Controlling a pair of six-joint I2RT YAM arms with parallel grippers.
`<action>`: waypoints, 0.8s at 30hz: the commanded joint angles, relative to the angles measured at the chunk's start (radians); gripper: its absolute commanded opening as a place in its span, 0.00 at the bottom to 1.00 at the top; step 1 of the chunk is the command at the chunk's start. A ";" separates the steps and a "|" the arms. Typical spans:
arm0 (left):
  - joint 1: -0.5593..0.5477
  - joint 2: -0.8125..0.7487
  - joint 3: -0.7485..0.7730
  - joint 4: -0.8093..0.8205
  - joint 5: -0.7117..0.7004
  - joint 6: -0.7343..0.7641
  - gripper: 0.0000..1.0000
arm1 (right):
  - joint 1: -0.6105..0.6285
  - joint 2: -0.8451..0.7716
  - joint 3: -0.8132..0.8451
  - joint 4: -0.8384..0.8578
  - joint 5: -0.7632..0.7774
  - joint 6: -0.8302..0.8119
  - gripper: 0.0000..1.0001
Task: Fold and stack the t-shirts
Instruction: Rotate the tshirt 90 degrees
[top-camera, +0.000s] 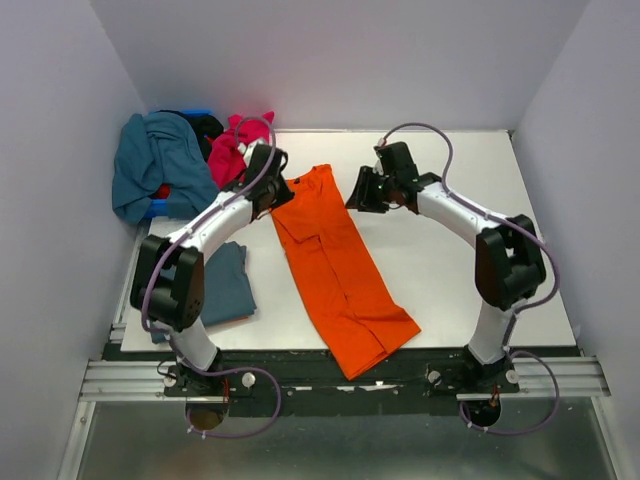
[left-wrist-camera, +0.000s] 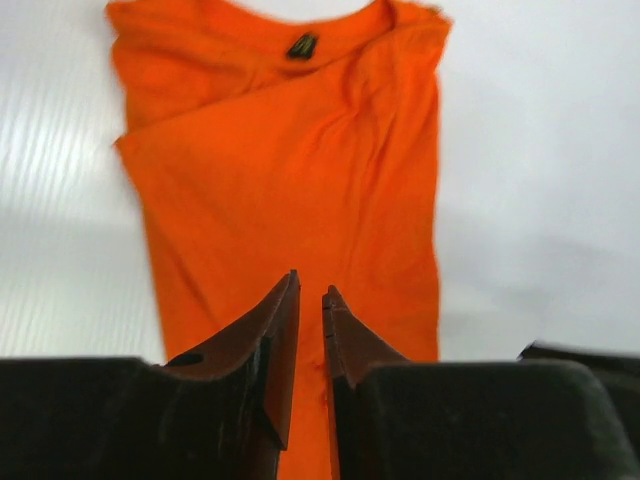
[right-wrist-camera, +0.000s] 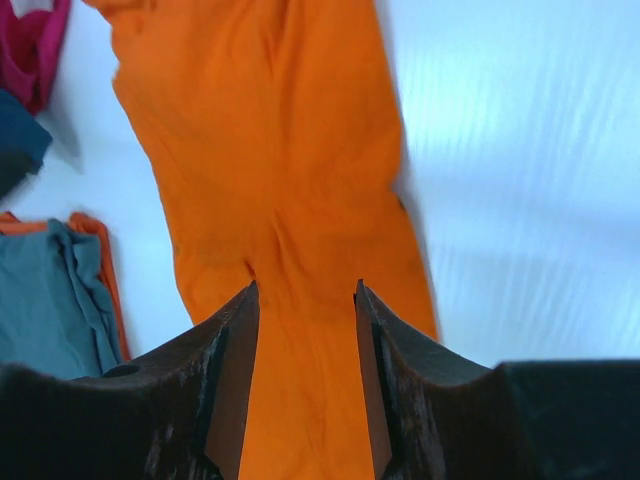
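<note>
A bright orange t-shirt (top-camera: 335, 265) lies folded into a long narrow strip, running diagonally from its collar at the back centre to the table's front edge. My left gripper (top-camera: 272, 188) hovers at the collar's left side, its jaws a narrow gap apart with nothing between them (left-wrist-camera: 310, 282), and the orange t-shirt (left-wrist-camera: 290, 170) spreads below. My right gripper (top-camera: 365, 192) hangs just right of the shirt's top end, open and empty (right-wrist-camera: 305, 287) over the orange t-shirt (right-wrist-camera: 270, 150). A folded slate blue-grey t-shirt (top-camera: 215, 285) rests at the front left.
A heap of shirts sits at the back left corner: a teal one (top-camera: 155, 165) draped over a blue bin (top-camera: 152, 208), and a magenta-pink one (top-camera: 232, 150). White walls close in the table (top-camera: 480, 200) on three sides.
</note>
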 joint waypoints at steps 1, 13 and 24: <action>0.009 -0.138 -0.281 0.125 0.019 -0.038 0.29 | -0.049 0.159 0.169 0.014 -0.119 -0.036 0.50; 0.116 -0.252 -0.574 0.367 0.217 -0.088 0.58 | -0.077 0.509 0.554 -0.100 -0.164 -0.056 0.50; 0.150 -0.289 -0.602 0.354 0.212 -0.054 0.59 | -0.077 0.636 0.674 -0.134 -0.181 -0.034 0.49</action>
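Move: The left gripper's aim is the orange t-shirt's left edge, about 6 cm back, 3 cm left and 12 cm below; the collar lies about 10 cm straight ahead of this gripper, and the grey folded shirt some 20 cm back and 20 cm left. The right gripper's aim is the orange t-shirt's right edge near its far corner, about 12 cm ahead, 3 cm left and 10 cm below, with the collar around 14 cm ahead and 13 cm left. Bring the left gripper back and down about 8 cm each and some 5 cm left, opening its fingers to just over half and rolling it about 10 degrees, left side down, to hover by the t-shirt's left edge. Meanwhile send the half-open right gripper about 12 cm forward, sinking 7 cm mostly in the later part and easing slightly left, to straddle the right edge below the far corner. ##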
